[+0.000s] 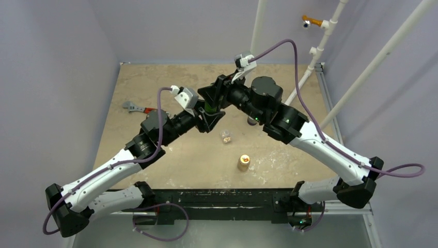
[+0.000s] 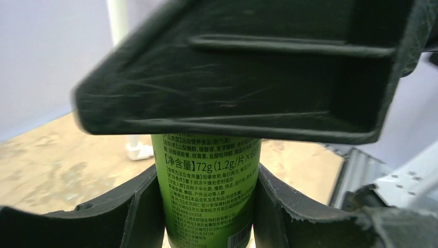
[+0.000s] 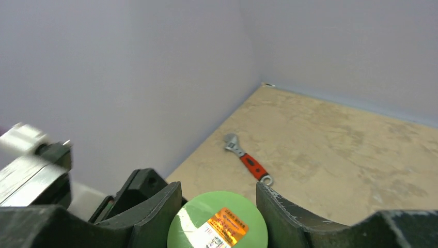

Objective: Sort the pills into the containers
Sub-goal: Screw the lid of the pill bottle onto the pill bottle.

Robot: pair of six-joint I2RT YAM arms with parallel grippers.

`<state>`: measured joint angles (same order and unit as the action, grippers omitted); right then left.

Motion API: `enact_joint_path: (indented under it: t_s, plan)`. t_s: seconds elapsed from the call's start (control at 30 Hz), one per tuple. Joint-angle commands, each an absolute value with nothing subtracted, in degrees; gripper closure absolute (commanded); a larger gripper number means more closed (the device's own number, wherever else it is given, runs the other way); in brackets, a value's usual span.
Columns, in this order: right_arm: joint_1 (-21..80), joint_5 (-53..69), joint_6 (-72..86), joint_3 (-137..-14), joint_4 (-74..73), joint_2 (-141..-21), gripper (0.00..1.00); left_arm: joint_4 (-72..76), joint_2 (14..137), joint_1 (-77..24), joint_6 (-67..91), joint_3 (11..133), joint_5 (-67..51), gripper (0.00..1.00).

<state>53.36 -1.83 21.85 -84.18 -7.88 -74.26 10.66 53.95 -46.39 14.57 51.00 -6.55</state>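
A green pill bottle (image 1: 210,107) is held upright above the middle of the table, between both grippers. My left gripper (image 2: 206,206) is shut on its labelled body (image 2: 206,175). My right gripper (image 3: 218,206) comes from the other side and is closed around the bottle's green cap (image 3: 199,222), a finger tight on either side. One of its black fingers (image 2: 232,77) fills the top of the left wrist view. The container, a small clear case (image 1: 225,136), lies on the table just in front of the grippers. Pale specks show in it, too small to identify as pills.
A tan-orange bottle (image 1: 244,161) stands nearer the front edge, right of centre. A red-handled wrench (image 1: 135,108) lies at the left side of the table, also visible in the right wrist view (image 3: 248,160). White pipes (image 1: 315,51) rise at the back right.
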Motion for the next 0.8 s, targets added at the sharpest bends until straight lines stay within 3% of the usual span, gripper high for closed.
enact_joint_path:
  t_s: [0.0, 0.1, 0.13, 0.3, 0.37, 0.77]
  plan:
    - [58.7, -24.7, 27.0, -88.8, -22.6, -78.9, 1.00, 13.2, 55.2, -49.5, 2.5, 56.4, 14.7, 1.00]
    - [59.9, -28.6, 28.5, -90.7, -24.1, -81.0, 0.98, 13.3, 55.9, -50.4, 1.7, 56.9, 17.1, 1.00]
    - [59.9, -28.0, 28.5, -90.8, -23.4, -81.2, 0.88, 13.1, 56.0, -50.4, 1.7, 57.0, 16.6, 1.00]
    - [59.8, -20.3, 26.8, -89.1, -16.6, -78.7, 0.14, 11.0, 56.1, -50.0, 2.3, 56.1, 10.7, 1.00]
    - [59.5, -17.5, 25.0, -89.3, -14.7, -77.5, 0.03, 9.6, 56.3, -49.4, 3.7, 55.7, 8.2, 1.00]
    - [45.7, 18.2, 23.4, -83.6, -4.0, -70.9, 0.01, 14.3, 54.2, -40.9, 14.5, 49.5, -15.6, 1.00]
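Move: The right fingers are already shut on the lid, which sits on the green pill bottle; the bottle's middle is about 5 cm straight below them. The lid is some 6 cm straight above the left hand's grip on the bottle. Far below the right hand, by roughly 35 cm, stand the clear pill container about 6 cm to its right and 1 cm ahead, the white-capped bottle 15 cm right and 8 cm ahead, and the brown bottle 12 cm right and 10 cm back. Still pinching the lid, the right hand twists it clockwise almost 20 degrees while the left, keeping hold of the bottle, counter-turns about 10, both carried forward and down some 3 cm. The right fingers then open wide to let go of the lid, and that hand rises about 4 cm and eases right, turning back counter-clockwise; the left also turns back part-way. ##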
